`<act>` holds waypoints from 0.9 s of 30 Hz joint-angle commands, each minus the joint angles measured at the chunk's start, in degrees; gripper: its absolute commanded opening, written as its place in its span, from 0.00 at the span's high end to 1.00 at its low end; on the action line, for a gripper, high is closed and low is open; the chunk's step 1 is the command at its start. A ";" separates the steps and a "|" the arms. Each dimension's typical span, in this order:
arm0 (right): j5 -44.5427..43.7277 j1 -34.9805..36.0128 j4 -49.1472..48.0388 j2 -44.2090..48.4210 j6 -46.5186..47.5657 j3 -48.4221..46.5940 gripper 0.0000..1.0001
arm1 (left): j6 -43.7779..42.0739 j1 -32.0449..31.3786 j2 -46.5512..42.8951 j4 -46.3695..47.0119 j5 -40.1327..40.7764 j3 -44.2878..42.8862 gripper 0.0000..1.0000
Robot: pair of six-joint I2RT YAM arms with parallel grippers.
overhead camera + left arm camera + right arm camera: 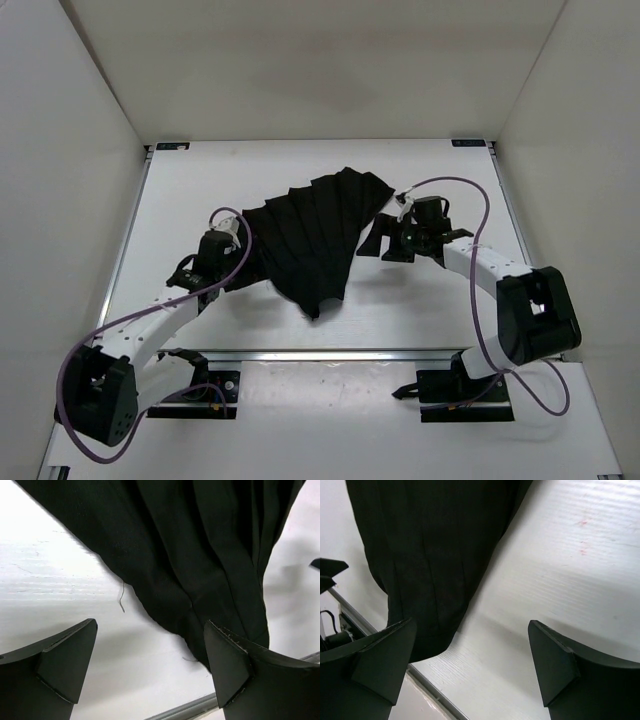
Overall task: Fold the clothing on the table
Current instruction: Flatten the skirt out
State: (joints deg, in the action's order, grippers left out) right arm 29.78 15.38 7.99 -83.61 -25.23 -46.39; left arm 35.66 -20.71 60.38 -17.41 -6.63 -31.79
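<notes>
The clothing (315,240) is a black pleated, fan-shaped garment spread on the white table (200,180), wide end toward the back and narrow end toward the near rail. My left gripper (240,262) sits at its left edge, open. In the left wrist view the left gripper (150,625) has bare table (50,580) and part of the clothing between its fingers, and the clothing (200,555) lies just ahead, reaching the right finger. My right gripper (380,243) is open beside the garment's right edge. The right wrist view shows the right gripper (471,624) over bare table (570,555), with the clothing (430,555) ahead on the left.
A metal rail (330,354) runs along the table's near edge and also shows as the rail (190,707) and the rail (430,685) in the wrist views. White walls enclose the table on three sides. Black corner marks (170,146) sit at the back. Purple cables loop off both arms.
</notes>
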 commanded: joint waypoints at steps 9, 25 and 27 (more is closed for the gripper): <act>-2.53 3.35 3.25 -7.35 3.52 -7.92 0.35 | 15.66 -2.14 4.92 22.14 2.40 10.60 0.06; -1.66 0.18 7.74 -6.39 5.46 -10.92 0.37 | 25.69 -3.46 16.25 37.53 11.82 14.13 0.37; -1.48 -0.17 7.39 -6.04 5.63 -10.47 0.37 | 25.17 -3.02 17.13 37.19 11.03 12.73 0.60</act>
State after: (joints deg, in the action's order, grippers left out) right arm 27.94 16.05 15.66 -91.22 -20.73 -55.53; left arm 60.45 -24.32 76.29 18.59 2.96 -18.13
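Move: The skirt's left edge, on the table, lies some 3 cm ahead of the left hand, 2 cm to its right and 7 cm below. From that hand, the skirt's middle is about 5 cm ahead and 11 cm right, and its near tip is some 10 cm back and 11 cm right. From the right hand, the left edge is about 24 cm to the left, 3 cm back and 9 cm below. Down first, then forward at low height: the left hand sinks about 5 cm to the skirt's left edge, then slides some 4 cm forward, easing slightly right. Its wrist turns about 20 degrees counter-clockwise and its left side dips, while its wide-open fingers close about the cloth edge. The right hand dips and edges about 2 cm forward, half-closing its fingers beside the skirt. ##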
